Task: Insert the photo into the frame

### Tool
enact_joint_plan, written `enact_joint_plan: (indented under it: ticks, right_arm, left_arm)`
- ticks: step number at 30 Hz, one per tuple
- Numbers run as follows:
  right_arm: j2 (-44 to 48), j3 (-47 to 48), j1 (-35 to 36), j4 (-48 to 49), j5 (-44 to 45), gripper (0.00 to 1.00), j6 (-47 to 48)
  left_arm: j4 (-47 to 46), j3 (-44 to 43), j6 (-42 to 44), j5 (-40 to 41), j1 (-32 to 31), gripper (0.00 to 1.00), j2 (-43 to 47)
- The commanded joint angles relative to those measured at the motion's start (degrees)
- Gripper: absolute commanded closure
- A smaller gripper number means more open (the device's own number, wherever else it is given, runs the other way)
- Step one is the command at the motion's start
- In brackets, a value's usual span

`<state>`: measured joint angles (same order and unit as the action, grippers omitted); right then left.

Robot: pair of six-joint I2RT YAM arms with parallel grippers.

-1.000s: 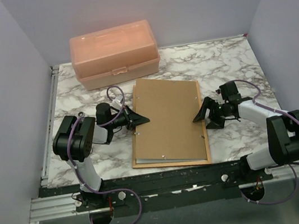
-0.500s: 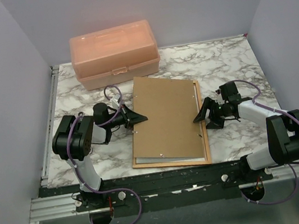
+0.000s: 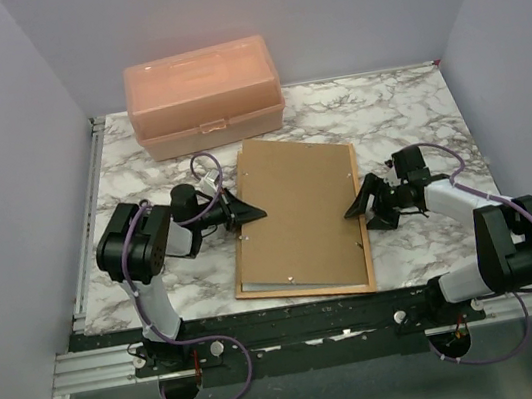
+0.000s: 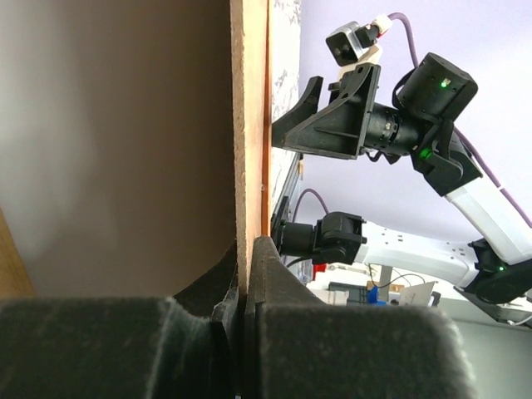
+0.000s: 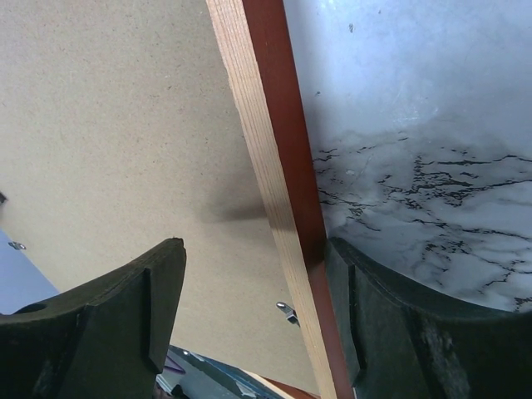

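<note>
The frame (image 3: pixel 366 249) lies face down on the marble table, its reddish-brown and pale rail (image 5: pixel 274 166) showing in the right wrist view. A brown backing board (image 3: pixel 298 210) covers it. Only a thin blue-grey strip of the photo (image 3: pixel 265 286) shows under the board's near edge. My left gripper (image 3: pixel 254 213) is shut on the board's left edge (image 4: pixel 249 125), with one finger above and one below. My right gripper (image 3: pixel 360 215) stands open astride the frame's right rail. One of its fingers (image 5: pixel 150 307) hangs over the board and the other (image 5: pixel 366 316) is on the table side.
A peach plastic box (image 3: pixel 204 96) stands at the back left, just beyond the board's far corner. Bare marble table (image 3: pixel 405 117) lies to the right and behind. Grey walls close in both sides and the back.
The board swung slightly left at its far end, baring a pale strip along the right rail, then swung back over it. The right jaws have narrowed a little.
</note>
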<state>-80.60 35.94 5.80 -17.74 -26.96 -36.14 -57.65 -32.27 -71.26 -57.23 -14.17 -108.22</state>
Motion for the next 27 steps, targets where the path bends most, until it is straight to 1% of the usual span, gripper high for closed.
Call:
enact_joint_plan:
  ticks: [1, 6, 13, 16, 20, 23, 24, 27]
  right_arm:
    - [-1.5, -1.8, -0.2, 1.9, -0.9, 0.26, -0.3]
    - [-1.3, -2.2, -0.2, 2.1, -1.0, 0.27, -0.3]
    - [-1.1, -2.3, -0.2, 2.2, -0.6, 0.27, -0.3]
    - [-0.9, -2.2, -0.3, 1.7, 0.2, 0.28, -0.1]
    - [-0.2, -1.3, -0.2, -0.3, 2.8, 0.28, 0.8]
    - [0.3, -0.9, -0.2, -1.5, 4.8, 0.29, 1.2]
    - [0.3, -0.8, -0.2, -1.6, 5.3, 0.30, 1.4]
    - [0.3, -1.0, -0.2, -1.6, 5.8, 0.31, 1.6]
  left_arm:
    - [-6.5, 0.6, -2.6, -0.1, -1.1, 1.00, -1.6]
    - [-5.9, 2.4, -2.3, 3.3, -1.3, 1.00, -1.2]
    - [-4.9, 2.8, -2.1, 4.3, -1.9, 1.00, -1.2]
    - [-2.0, 2.5, -0.5, 4.5, -2.2, 1.00, -0.7]
    - [5.2, 1.7, 3.5, 5.5, -2.6, 0.88, 0.9]
    - [11.6, 0.6, 6.7, 6.1, -3.0, 0.72, 2.2]
    - [13.4, 0.3, 7.9, 6.5, -3.0, 0.71, 2.7]
    - [17.5, 0.2, 10.2, 8.1, -3.4, 0.71, 4.6]
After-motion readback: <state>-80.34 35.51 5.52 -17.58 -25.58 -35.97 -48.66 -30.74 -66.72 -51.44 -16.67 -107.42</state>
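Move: My left hand is still pinching the left edge of the backing board, raised over the frame. The frame's middle lies about 8 cm to this hand's right, 2 cm back and 5 cm below. The pink box stands some 22 cm ahead and 8 cm to the left. For my right hand, the frame's middle is some 14 cm to the left and 2 cm ahead, about level in height. My left hand nearly holds its place, easing down a little, then sinks more quickly, about 3 cm in all, to bring the board's left edge down into the frame. As it sinks, the fingers part to roughly a third open around that edge, and the hand tilts by under 10 degrees and draws back about 1 cm. My right hand stays half-open over the frame's right rail, its outer finger still against the outside. ##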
